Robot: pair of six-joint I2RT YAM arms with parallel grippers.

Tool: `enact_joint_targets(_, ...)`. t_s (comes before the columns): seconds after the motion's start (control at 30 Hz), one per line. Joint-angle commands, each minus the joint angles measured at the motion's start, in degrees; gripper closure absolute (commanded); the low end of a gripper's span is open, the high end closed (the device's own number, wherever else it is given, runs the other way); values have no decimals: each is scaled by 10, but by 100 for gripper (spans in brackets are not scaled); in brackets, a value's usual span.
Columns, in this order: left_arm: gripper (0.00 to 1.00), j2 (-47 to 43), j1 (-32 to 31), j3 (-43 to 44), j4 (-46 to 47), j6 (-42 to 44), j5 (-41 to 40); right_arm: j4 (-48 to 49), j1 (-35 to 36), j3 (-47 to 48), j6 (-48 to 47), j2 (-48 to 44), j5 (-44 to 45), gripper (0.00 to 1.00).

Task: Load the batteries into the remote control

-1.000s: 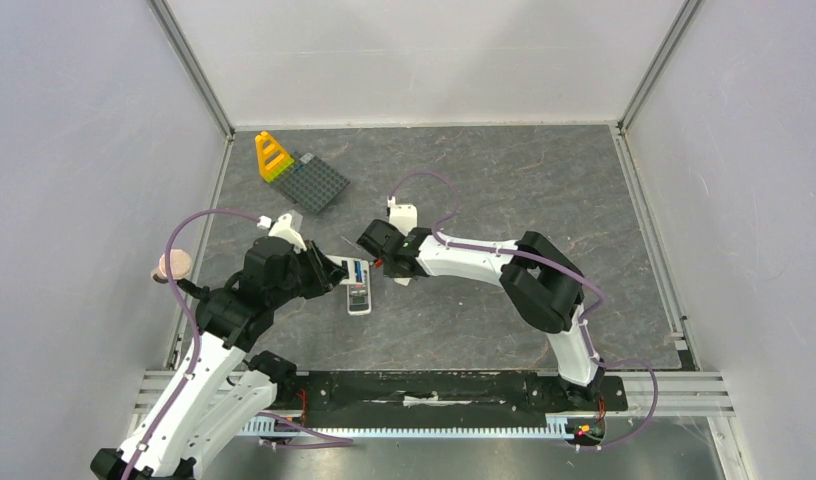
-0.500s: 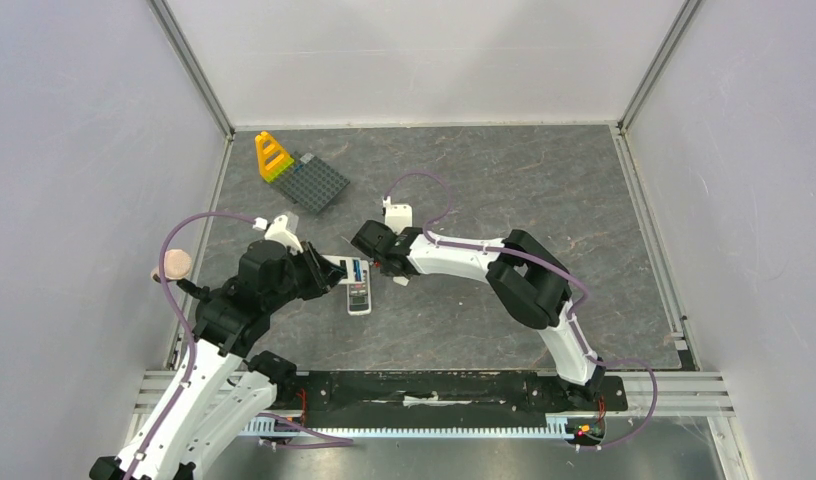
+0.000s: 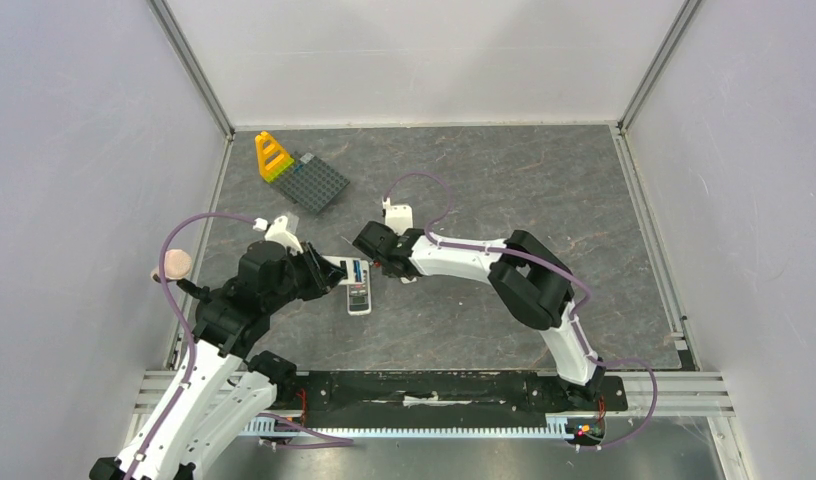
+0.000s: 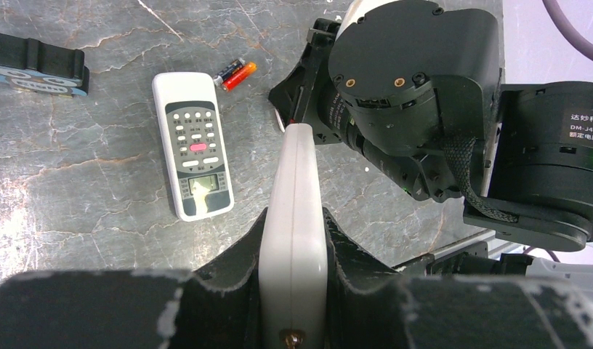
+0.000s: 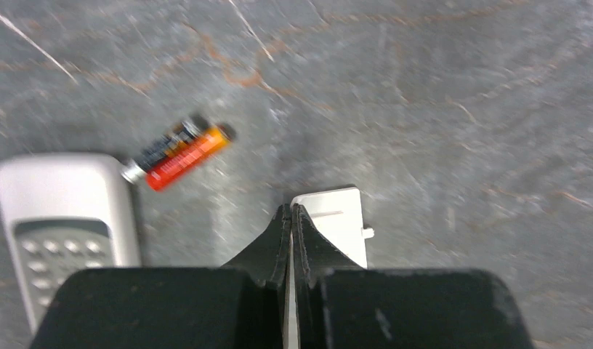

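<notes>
My left gripper [image 4: 293, 218] is shut on a white remote control [image 4: 293, 196], held on edge above the table. In the top view that remote [image 3: 352, 268] shows a blue patch. A second remote [image 4: 192, 145] lies face up on the table, with one black and one red-orange battery beside its top end. My right gripper [image 5: 291, 211] has its jaws pressed together with nothing seen between them. A flat white battery cover [image 5: 341, 225] lies just under and to the right of its tips. The batteries [image 5: 181, 153] lie to their left.
A grey baseplate [image 3: 317, 182] with a yellow brick [image 3: 272, 156] sits at the back left. A black block [image 4: 35, 62] lies past the loose remote. The two arms' heads nearly meet mid-table, and side walls fence the table.
My right gripper has shut its jaws and edged a little to the left. The left gripper and its remote have not moved.
</notes>
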Motion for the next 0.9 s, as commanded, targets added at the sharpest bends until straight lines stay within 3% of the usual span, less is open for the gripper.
enact_joint_targets(0.0, 98, -13, 1, -17, 45, -11, 33, 53, -4, -82, -69, -110, -4, 100)
enact_joint_targets(0.23, 98, -7, 1, -44, 114, -43, 91, 140, -73, -214, -105, -312, -161, 100)
enact_joint_targets(0.47, 98, 5, 0, -74, 259, -140, 161, 188, -148, -254, -83, -489, -363, 100)
enact_joint_targets(0.6, 98, 13, 1, -107, 391, -230, 203, 283, -157, -294, 13, -556, -460, 100)
enact_joint_targets(0.87, 98, 27, 1, -105, 473, -351, 259, 557, -159, -414, 246, -627, -561, 100)
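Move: At the table top, the right hand already pinches the white battery cover; the battery bay of the white remote in the left hand lies about 10 cm to its left, 7 cm back and 17 cm above. The orange battery lies some 6 cm left and 4 cm ahead of the right hand, the grey-faced remote 12 cm left and 3 cm back. From the left hand, the cover is about 8 cm ahead, 13 cm right and 17 cm below. Lifting the pinched cover off the table, the right hand sweeps up about 30 cm, drawing back and a little right, and rolls some 70 degrees, so its fingers swing from pointing down to pointing left towards the open bay. Keeping its grip on the white remote, the left hand dips slightly, then carries it about 8 cm right and 5 cm up to meet the cover, its fingers tipping up towards level. ##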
